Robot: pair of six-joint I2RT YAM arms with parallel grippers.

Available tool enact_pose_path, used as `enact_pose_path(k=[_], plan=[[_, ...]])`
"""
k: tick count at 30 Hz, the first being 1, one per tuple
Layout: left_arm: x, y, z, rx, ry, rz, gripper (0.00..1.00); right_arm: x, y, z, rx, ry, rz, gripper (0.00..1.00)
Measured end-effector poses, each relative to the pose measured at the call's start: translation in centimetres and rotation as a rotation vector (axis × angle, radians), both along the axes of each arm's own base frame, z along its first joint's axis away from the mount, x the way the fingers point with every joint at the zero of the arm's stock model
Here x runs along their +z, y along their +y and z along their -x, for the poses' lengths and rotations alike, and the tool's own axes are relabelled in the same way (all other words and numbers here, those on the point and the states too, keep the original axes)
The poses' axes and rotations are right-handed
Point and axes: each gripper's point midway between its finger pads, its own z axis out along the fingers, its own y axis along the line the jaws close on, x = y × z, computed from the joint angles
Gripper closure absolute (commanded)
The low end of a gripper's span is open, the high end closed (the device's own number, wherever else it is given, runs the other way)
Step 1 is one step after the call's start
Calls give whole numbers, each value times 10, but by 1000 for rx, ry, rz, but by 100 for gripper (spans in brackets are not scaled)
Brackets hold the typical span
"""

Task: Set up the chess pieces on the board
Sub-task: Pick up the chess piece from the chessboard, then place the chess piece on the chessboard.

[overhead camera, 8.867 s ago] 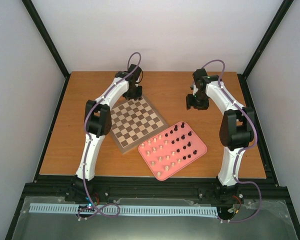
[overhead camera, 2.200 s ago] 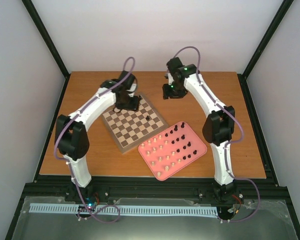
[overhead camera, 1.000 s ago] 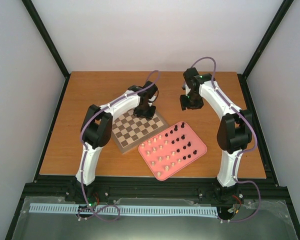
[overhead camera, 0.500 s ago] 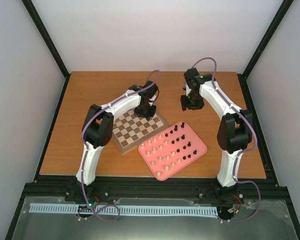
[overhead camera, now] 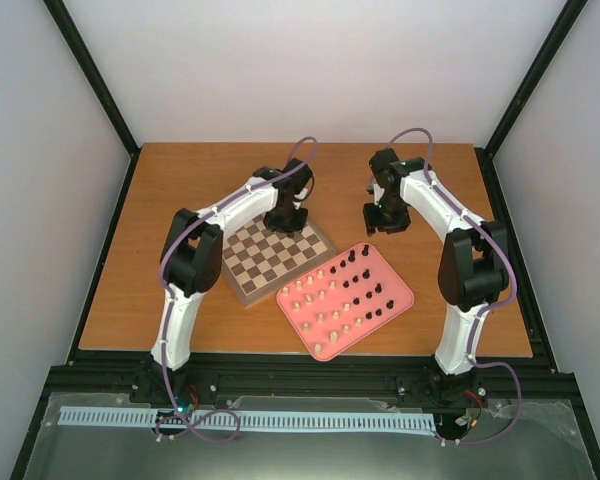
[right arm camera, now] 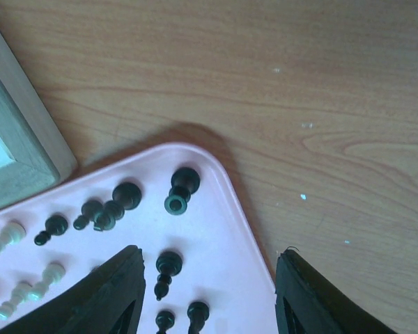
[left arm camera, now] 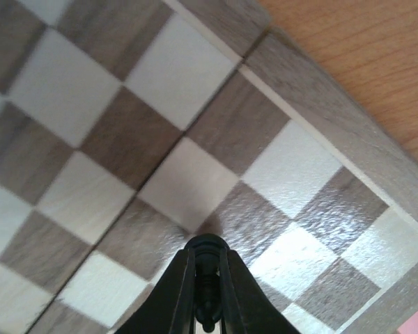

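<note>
The board (overhead camera: 261, 266) lies at the table's middle, and its checks fill the left wrist view (left arm camera: 90, 90). My left gripper (overhead camera: 286, 223) is over the board's far right part. In the left wrist view it (left arm camera: 207, 259) is shut on a dark chess piece (left arm camera: 207, 282), whose base is close over a square near the board's edge. Dark chess pieces (overhead camera: 366, 280) and cream ones (overhead camera: 318, 303) stand in the pink tray (overhead camera: 326, 352). My right gripper (overhead camera: 383, 222) hovers open over the tray's far corner (right arm camera: 223, 174), with dark pieces (right arm camera: 183, 185) below and between its fingers (right arm camera: 118, 292).
The tray sits just right of the board, its left corner nearly touching the board's edge (right arm camera: 28, 156). Bare wooden table (overhead camera: 180, 190) surrounds both. Black frame rails (overhead camera: 105, 100) and white walls close in the sides and back.
My left gripper has closed on the dark piece at the board's far right part. My right gripper has come slightly nearer, over the tray's far corner, still open.
</note>
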Motion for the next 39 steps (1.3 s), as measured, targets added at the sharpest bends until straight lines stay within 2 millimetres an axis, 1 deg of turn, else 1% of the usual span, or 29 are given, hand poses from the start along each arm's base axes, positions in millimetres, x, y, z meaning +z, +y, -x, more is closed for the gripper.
enact_pose_path(k=[1, 5, 9, 12, 15, 17, 19, 25, 29, 33, 39], plan=[[3, 3, -1, 4, -4, -3, 99, -2, -1, 5, 0, 11, 3, 48], [19, 27, -14, 44, -37, -12, 99, -4, -2, 9, 1, 19, 2, 48], [36, 65, -33, 118, -81, -20, 99, -4, -1, 8, 1, 16, -3, 48], [38, 90, -44, 170, -91, -33, 99, -3, 0, 7, 2, 14, -8, 48], [36, 106, -53, 205, -97, -48, 99, 1, 1, 4, 2, 4, -15, 48], [37, 107, -63, 213, -109, -44, 99, 4, 2, 2, 3, -8, -18, 48], [35, 105, -71, 213, -120, -37, 99, 7, 3, -1, 3, -17, -21, 48], [22, 96, -91, 209, -131, -25, 99, 12, 4, -4, 6, -30, -23, 48], [11, 94, -96, 209, -119, -28, 99, 14, 3, -5, 5, -33, -19, 48], [4, 95, -99, 212, -112, -31, 99, 13, 2, -5, 4, -28, -10, 48], [9, 94, -107, 216, -133, -21, 98, 7, 1, -4, 7, -13, -3, 48]])
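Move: My left hand already grips a black chess piece just above the board. I am taking it to the third square from the board's far corner, about 11 cm ahead, 9 cm left and roughly 4 cm below this hand. The black knight stands next to that square, some 13 cm ahead and 6 cm left of the hand; the black rook in the corner is 14 cm ahead and 4 cm left. From my right hand the square lies about 16 cm ahead and 39 cm left. Keeping the black piece pinched, I swing my left hand about 10 cm left while reaching forward and raising it nearly 4 cm, turning it some 10 degrees counter-clockwise. From there I carry on forward about 5 cm and sink most of that height again towards the third edge square, beside the knight, with my fingers staying shut. ##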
